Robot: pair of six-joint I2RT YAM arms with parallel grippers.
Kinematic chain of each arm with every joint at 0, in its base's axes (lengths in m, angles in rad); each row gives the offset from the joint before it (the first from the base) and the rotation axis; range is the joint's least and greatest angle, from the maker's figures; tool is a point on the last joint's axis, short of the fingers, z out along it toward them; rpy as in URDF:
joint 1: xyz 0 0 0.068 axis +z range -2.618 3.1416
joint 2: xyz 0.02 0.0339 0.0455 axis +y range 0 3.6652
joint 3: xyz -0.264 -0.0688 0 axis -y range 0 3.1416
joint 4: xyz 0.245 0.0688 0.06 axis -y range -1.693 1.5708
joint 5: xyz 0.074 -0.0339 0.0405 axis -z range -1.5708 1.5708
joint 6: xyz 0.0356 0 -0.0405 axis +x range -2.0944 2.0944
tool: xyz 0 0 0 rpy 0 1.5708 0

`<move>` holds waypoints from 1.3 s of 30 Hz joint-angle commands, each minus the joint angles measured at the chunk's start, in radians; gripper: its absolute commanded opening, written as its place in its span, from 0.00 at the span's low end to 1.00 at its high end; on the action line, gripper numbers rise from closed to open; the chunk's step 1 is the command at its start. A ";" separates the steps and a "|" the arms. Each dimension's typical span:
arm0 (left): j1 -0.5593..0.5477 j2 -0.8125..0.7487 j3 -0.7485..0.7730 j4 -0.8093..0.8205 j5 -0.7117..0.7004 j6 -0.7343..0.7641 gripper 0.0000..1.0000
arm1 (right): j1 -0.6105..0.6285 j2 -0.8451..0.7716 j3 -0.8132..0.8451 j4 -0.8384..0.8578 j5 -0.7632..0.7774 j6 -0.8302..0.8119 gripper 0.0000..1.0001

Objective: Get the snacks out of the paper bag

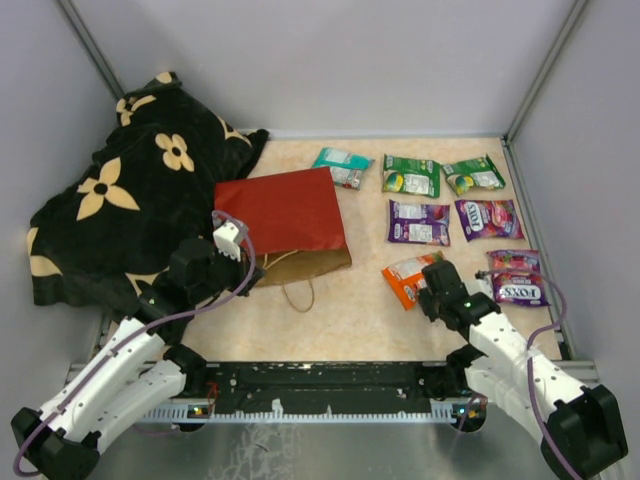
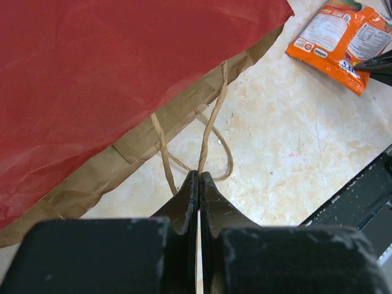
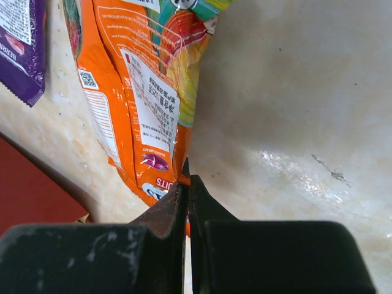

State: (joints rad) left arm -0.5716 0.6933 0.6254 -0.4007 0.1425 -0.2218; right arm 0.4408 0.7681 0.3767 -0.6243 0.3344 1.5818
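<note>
The red paper bag (image 1: 280,215) lies flat on its side, its brown kraft mouth facing the near edge. My left gripper (image 1: 258,272) is shut on the bag's thin cord handle (image 2: 211,125), the cord running into the closed jaws of the left gripper (image 2: 199,176). Right of the bag, my right gripper (image 1: 428,283) is shut on the edge of an orange snack packet (image 1: 404,279), which lies on the table. In the right wrist view the right gripper (image 3: 186,177) pinches the orange packet (image 3: 144,92) at its lower corner. Whatever is inside the bag is hidden.
Several snack packets lie in rows on the right: teal (image 1: 342,165), two green (image 1: 411,176) (image 1: 473,176), two purple (image 1: 418,222) (image 1: 488,218) and a pink-purple one (image 1: 517,278). A black flower-patterned blanket (image 1: 130,200) is heaped at the left. Grey walls enclose the table.
</note>
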 commanded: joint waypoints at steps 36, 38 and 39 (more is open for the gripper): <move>-0.002 0.048 0.120 -0.018 -0.010 -0.018 0.00 | 0.399 0.071 0.234 0.109 0.309 -0.185 0.99; -0.003 0.051 0.143 -0.018 -0.008 -0.022 0.00 | 0.505 0.126 0.267 0.130 0.391 -0.159 0.99; -0.002 0.054 0.156 -0.017 -0.007 -0.023 0.00 | 0.558 0.150 0.274 0.159 0.428 -0.151 0.99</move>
State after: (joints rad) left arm -0.5716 0.7444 0.7120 -0.4221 0.1249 -0.2363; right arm 0.8429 0.8429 0.5762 -0.5339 0.5297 1.3994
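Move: My right hand still pinches the near edge of the orange packet, whose middle lies about 5 cm ahead and 2 cm left of my fingers; the table is only some 3 cm below them. A purple packet is 17 cm ahead and 1 cm to the left. The paper bag's middle is roughly 14 cm ahead and 29 cm left. From my left hand, the orange packet is about 3 cm ahead, 32 cm right and 16 cm below. I ease my right hand down and slightly back by about 1 cm, open the fingers wide to let go of the orange packet, then rise clear of it. The climb, some 9 cm from the lowest point, swings into a quick sweep of about 8 cm left towards the paper bag, the hand turning counter-clockwise by roughly 25 degrees and tipping up. My left hand keeps its pinch on the bag's handle and lifts it about 2 cm at the end. ##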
